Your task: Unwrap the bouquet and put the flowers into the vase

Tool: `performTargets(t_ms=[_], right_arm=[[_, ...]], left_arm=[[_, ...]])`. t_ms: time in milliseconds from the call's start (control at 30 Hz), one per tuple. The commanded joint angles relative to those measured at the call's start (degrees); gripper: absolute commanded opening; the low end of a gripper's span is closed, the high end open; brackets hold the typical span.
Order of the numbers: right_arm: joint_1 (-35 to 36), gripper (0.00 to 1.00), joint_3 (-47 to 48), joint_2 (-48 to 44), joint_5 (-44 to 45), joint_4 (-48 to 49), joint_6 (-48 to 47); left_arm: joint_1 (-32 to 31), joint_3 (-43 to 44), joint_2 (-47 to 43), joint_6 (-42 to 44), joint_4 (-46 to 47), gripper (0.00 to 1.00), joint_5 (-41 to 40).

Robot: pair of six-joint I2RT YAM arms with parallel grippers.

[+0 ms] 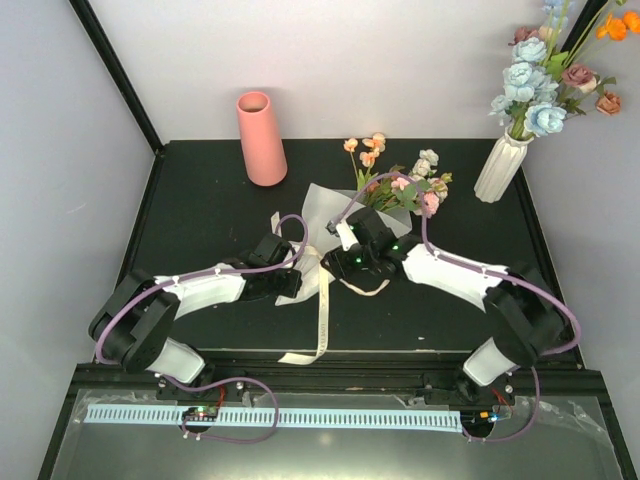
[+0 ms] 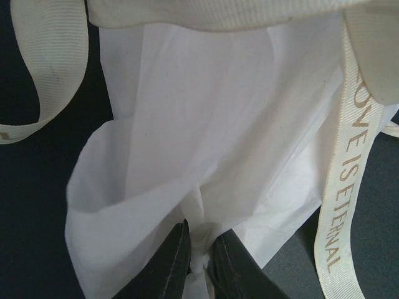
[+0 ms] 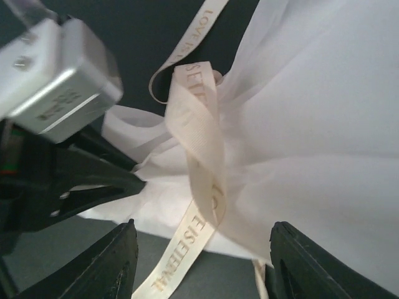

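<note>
The bouquet (image 1: 398, 188) lies mid-table, its pink, peach and cream flowers pointing to the back right and its white paper (image 1: 322, 212) spread toward the arms. The salmon-pink vase (image 1: 262, 138) stands upright at the back left. My left gripper (image 2: 203, 242) is shut on a fold of the wrapping paper (image 2: 206, 124). My right gripper (image 3: 202, 230) is open just above the cream ribbon (image 3: 201, 146), which loops loosely between its fingers without being held. The left gripper's fingers (image 3: 93, 184) show at the left of the right wrist view, pinching the paper's edge. The stems are hidden under paper.
A white ribbed vase (image 1: 500, 165) with blue, mauve and orange flowers stands at the back right corner. A loose ribbon tail (image 1: 322, 315) trails toward the table's near edge. Grey walls close the left, back and right sides.
</note>
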Motion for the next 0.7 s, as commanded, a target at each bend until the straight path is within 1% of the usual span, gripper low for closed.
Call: performTargets(t_ms=[0, 100, 233, 300, 467, 533, 667], right_arm=[[0.22, 0.59, 3.36, 5.06, -0.61, -1.49, -5.49], [0.3, 0.58, 4.24, 7.49, -1.07, -1.19, -6.39], [0.28, 0.52, 4.65, 9.0, -1.52, -1.05, -6.98], [0.32, 0.45, 4.54, 9.66, -2.01, -1.0, -7.18], [0.3, 0.09, 4.39, 10.07, -1.33, -1.94, -7.18], [0.31, 0.02, 4.09, 9.36, -0.31, -2.39, -7.06], [0.31, 0.01, 3.44, 7.32, 2.3, -4.55, -6.18]], left_arm=[[0.4, 0.6, -1.46, 1.11, -2.11, 0.13, 0.27], [0.4, 0.65, -1.31, 1.11, -2.12, 0.13, 0.25], [0.46, 0.93, -1.27, 1.1, -2.47, 0.13, 0.23], [0.42, 0.95, -1.41, 1.1, -2.55, 0.13, 0.16], [0.4, 0.96, -1.42, 0.93, -2.66, 0.13, 0.07], [0.41, 0.95, -1.52, 0.95, -2.66, 0.13, 0.07], [0.43, 1.04, -1.71, 0.99, -2.83, 0.13, -0.23]])
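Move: The ribbon crossing on the wrapping paper lies about 5 cm below my open right hand, some 2 cm to its left and 1 cm ahead. The paper's gathered end, pinched by my left hand, is about 5 cm left, 1 cm back and 9 cm below; the lettered ribbon tail runs some 10 cm back, level sideways and 11 below. The blossoms sit roughly 16 ahead, 16 right and 8 below. From my left hand the crossing is about 3 ahead, 5 right and 3 above. With my right hand open, I sink about 5 cm almost straight down onto the loose ribbon crossing, tipping the fingers some 10 degrees steeper. As the descent eases off I shut them fully, pinching the ribbon's near fold in the tips. My left hand stays put and keeps its pinch on the paper's gathered end. ##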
